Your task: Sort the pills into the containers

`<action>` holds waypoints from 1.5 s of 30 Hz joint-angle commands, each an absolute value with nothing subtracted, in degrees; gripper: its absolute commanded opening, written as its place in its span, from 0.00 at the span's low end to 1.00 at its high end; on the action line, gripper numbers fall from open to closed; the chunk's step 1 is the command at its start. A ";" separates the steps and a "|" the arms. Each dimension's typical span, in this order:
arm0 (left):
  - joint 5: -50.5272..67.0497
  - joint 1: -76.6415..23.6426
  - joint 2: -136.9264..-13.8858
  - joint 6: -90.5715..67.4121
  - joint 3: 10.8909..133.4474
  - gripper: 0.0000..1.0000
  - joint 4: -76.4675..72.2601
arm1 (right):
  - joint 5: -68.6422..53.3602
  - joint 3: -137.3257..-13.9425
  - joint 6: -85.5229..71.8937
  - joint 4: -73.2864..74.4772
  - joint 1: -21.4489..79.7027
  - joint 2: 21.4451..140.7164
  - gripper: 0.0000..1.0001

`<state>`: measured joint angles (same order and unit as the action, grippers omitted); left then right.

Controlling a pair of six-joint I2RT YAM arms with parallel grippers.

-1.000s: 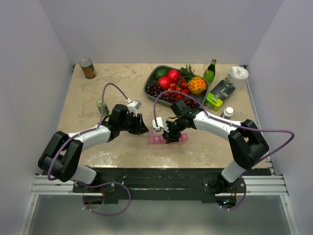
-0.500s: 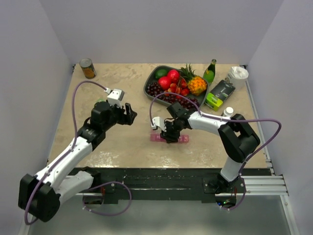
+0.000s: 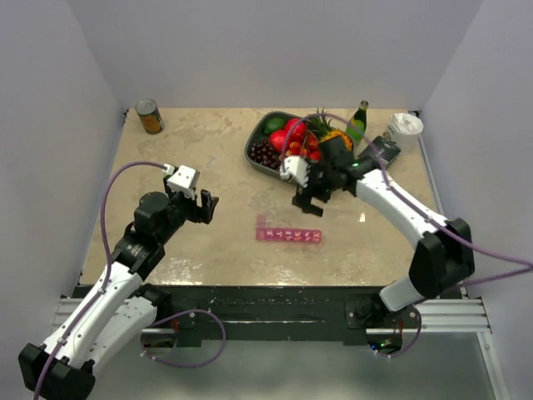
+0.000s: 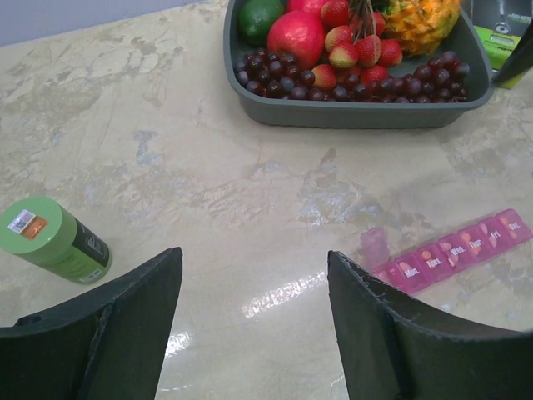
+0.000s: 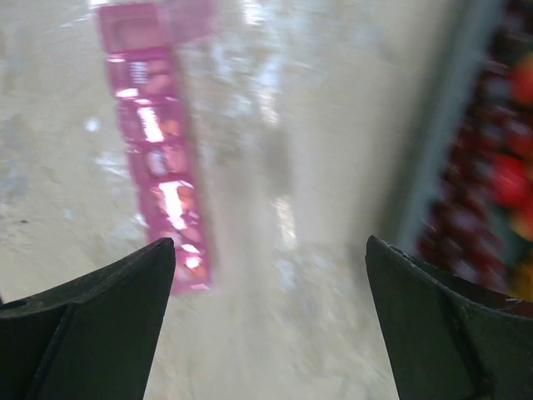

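The containers [image 3: 288,235] are a pink translucent strip of lidded compartments lying flat on the table, with the lid at the left end [image 3: 261,222] standing up. The left wrist view shows the containers [image 4: 450,254] at the right, with small orange pills [image 4: 426,255] visible through the lids. In the right wrist view the containers [image 5: 158,142] are blurred at upper left. My left gripper [image 3: 202,207] hovers open to the strip's left, holding nothing [image 4: 254,254]. The right gripper [image 3: 310,200] hangs open above and behind the strip, also with nothing in it [image 5: 268,242].
A grey fruit tray [image 3: 254,154] stands behind the strip, close to my right gripper. A small green-capped bottle [image 4: 54,239] lies left of my left gripper. A tin can [image 3: 150,116] is at the back left. A green glass bottle [image 3: 358,121] and a white object [image 3: 405,127] are at the back right.
Both arms have drawn away from the strip. The right gripper opened and rose toward the fruit tray. The left gripper opened wider and swung back to the left.
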<state>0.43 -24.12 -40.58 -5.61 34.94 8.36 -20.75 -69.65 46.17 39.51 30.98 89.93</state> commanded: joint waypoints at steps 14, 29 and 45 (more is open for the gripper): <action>7.03 -23.91 -37.18 -2.28 31.64 0.78 5.36 | 1.23 -68.20 25.14 36.65 -7.02 81.45 0.99; 7.82 -23.91 -36.82 -2.20 31.38 0.78 5.36 | 0.18 -70.84 23.82 33.84 -7.82 92.19 0.80; 16.04 -23.91 -37.10 -1.24 31.29 0.78 2.92 | -7.45 -71.54 27.85 36.29 -8.61 95.01 0.13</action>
<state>8.45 -24.12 -37.98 -3.29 31.05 7.73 -1.65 -70.43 24.93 34.35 -8.38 95.33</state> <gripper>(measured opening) 0.779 0.433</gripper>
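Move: The white-capped pill bottle stands roughly 29 cm to the right hand's right, 8 cm ahead and 6 cm lower. The green-and-black razor box lies just beyond it, about 18 cm ahead and 25 cm right of the hand; the fruit tray is some 23 cm straight ahead. The pink pill organizer lies 5 cm back and 3 cm left. From the left hand, the bottle is about 56 cm right and 11 cm ahead. The right hand arcs some 30 cm rightward, turning about 65 degrees clockwise, and pinches the pill bottle's cap. ##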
